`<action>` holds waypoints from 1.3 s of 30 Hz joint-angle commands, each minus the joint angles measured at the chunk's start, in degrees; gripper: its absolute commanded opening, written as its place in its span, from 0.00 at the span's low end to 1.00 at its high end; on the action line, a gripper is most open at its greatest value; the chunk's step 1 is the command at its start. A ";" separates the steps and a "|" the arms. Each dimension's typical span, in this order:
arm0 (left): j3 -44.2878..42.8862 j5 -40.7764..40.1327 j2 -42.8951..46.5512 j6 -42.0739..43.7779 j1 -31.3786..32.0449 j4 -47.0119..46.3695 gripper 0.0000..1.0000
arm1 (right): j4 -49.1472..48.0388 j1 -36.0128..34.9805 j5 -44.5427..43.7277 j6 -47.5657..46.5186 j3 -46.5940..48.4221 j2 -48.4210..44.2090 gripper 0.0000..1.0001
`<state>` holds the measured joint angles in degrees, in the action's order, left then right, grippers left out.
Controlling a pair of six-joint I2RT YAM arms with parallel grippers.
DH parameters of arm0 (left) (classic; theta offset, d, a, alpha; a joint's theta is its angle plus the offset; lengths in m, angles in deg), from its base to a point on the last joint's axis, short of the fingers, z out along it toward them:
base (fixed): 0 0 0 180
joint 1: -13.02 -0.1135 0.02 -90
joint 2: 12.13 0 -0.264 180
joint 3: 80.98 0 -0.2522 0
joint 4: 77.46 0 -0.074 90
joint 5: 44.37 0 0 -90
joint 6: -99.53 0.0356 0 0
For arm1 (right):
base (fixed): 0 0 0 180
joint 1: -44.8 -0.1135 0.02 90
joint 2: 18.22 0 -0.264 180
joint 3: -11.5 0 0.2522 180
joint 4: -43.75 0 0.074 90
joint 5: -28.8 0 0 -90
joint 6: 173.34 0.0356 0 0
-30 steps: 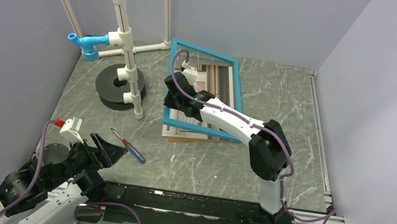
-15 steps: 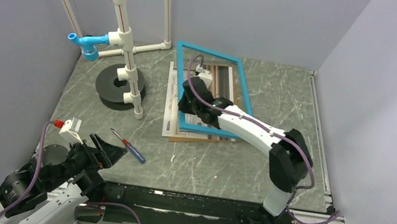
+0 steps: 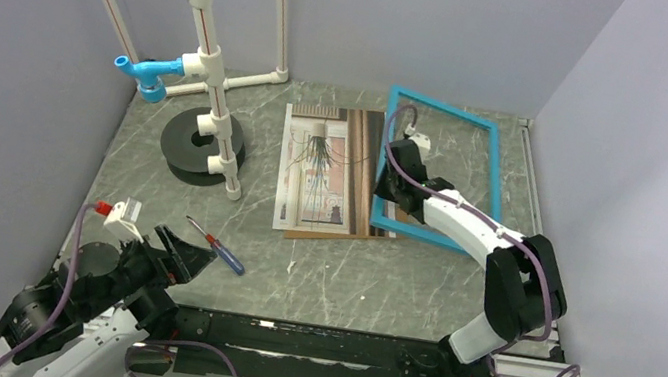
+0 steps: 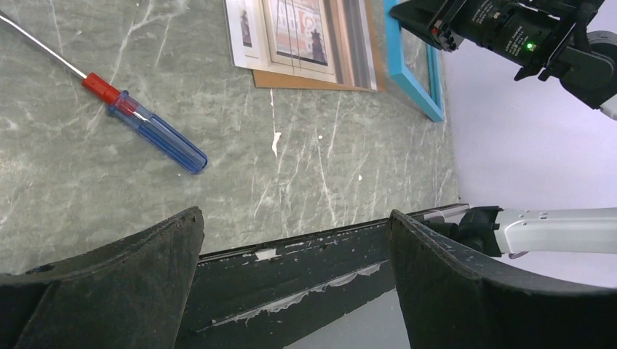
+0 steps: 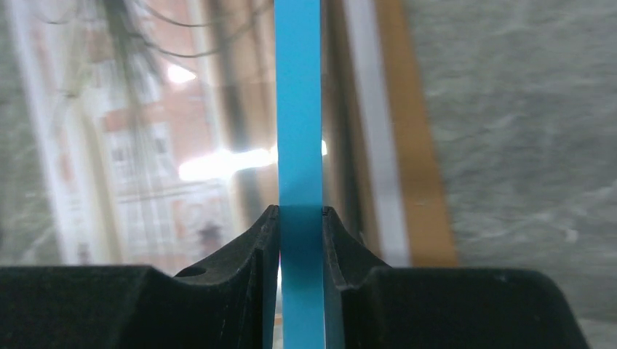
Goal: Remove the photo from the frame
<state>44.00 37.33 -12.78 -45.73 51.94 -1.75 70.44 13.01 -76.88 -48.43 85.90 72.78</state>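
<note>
The photo (image 3: 321, 168), a wispy dark plant over beige bands, lies flat and mostly uncovered on the brown backing board (image 3: 334, 236) at mid-table. The turquoise frame (image 3: 490, 183) is to its right, tilted, its left side still overlapping the board's right edge. My right gripper (image 3: 391, 187) is shut on that left border; in the right wrist view the blue frame (image 5: 298, 109) is pinched between the fingertips of the right gripper (image 5: 300, 212), with the blurred photo (image 5: 145, 131) below. My left gripper (image 3: 183, 256) (image 4: 295, 218) stands open and empty at the near left.
A screwdriver (image 3: 217, 246) (image 4: 145, 123) with a red and blue handle lies just ahead of the left gripper. A white pipe stand (image 3: 211, 78) with orange and blue fittings rises beside a black disc at the back left. Walls close in on three sides.
My right gripper has carried the frame to the right, mostly off the photo and backing board. The left arm has not moved.
</note>
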 commanded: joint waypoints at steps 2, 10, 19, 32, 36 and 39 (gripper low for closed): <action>1.00 1.33 0.21 -0.61 -0.09 -1.73 0.97 | -1.67 5.44 1.51 -10.48 -1.99 -2.54 0.00; 2.57 2.27 -0.18 -0.54 -0.10 -3.16 0.97 | 1.31 12.03 3.57 -22.32 -2.01 0.11 0.00; 4.98 3.69 -1.01 -0.47 -0.08 -5.77 0.97 | 3.02 14.34 1.78 -27.40 -3.42 0.92 0.00; 5.93 4.51 -1.36 -0.97 -0.08 -6.22 0.97 | 6.72 14.78 -0.59 -28.24 -2.12 2.77 0.00; 5.66 4.77 -0.82 -1.57 -0.10 -5.84 0.97 | 7.25 14.70 -0.71 -28.15 -1.91 2.47 0.07; 5.79 5.40 -0.84 -1.85 -0.10 -6.24 0.97 | 7.60 14.71 -0.82 -27.64 -2.08 1.95 0.18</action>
<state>49.68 41.33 -13.63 -46.54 51.94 -6.01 77.28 27.48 -74.66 -75.42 81.97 75.97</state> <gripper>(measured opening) 0.973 0.247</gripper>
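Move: The right gripper already holds the blue frame by its left bar, over the photo's right edge. The bare table where the frame is headed has its middle about 27 cm to this hand's right, 8 cm ahead and 8 cm below. The photo's middle lies some 14 cm left and 7 cm ahead, the brown backing board's about 10 cm left and 7 cm ahead. From the left gripper, that bare spot is roughly 36 cm ahead and 68 cm right. Keep the right fingers shut on the frame's left bar and carry the frame right about 13 cm, off the photo and backing board towards the bare table, fast at first, then slowing while sinking about 6 cm. Roll the wrist some 20 degrees, left side down, and tip the fingers slightly downward. Ease the open left gripper a couple of centimetres down and to its right. ##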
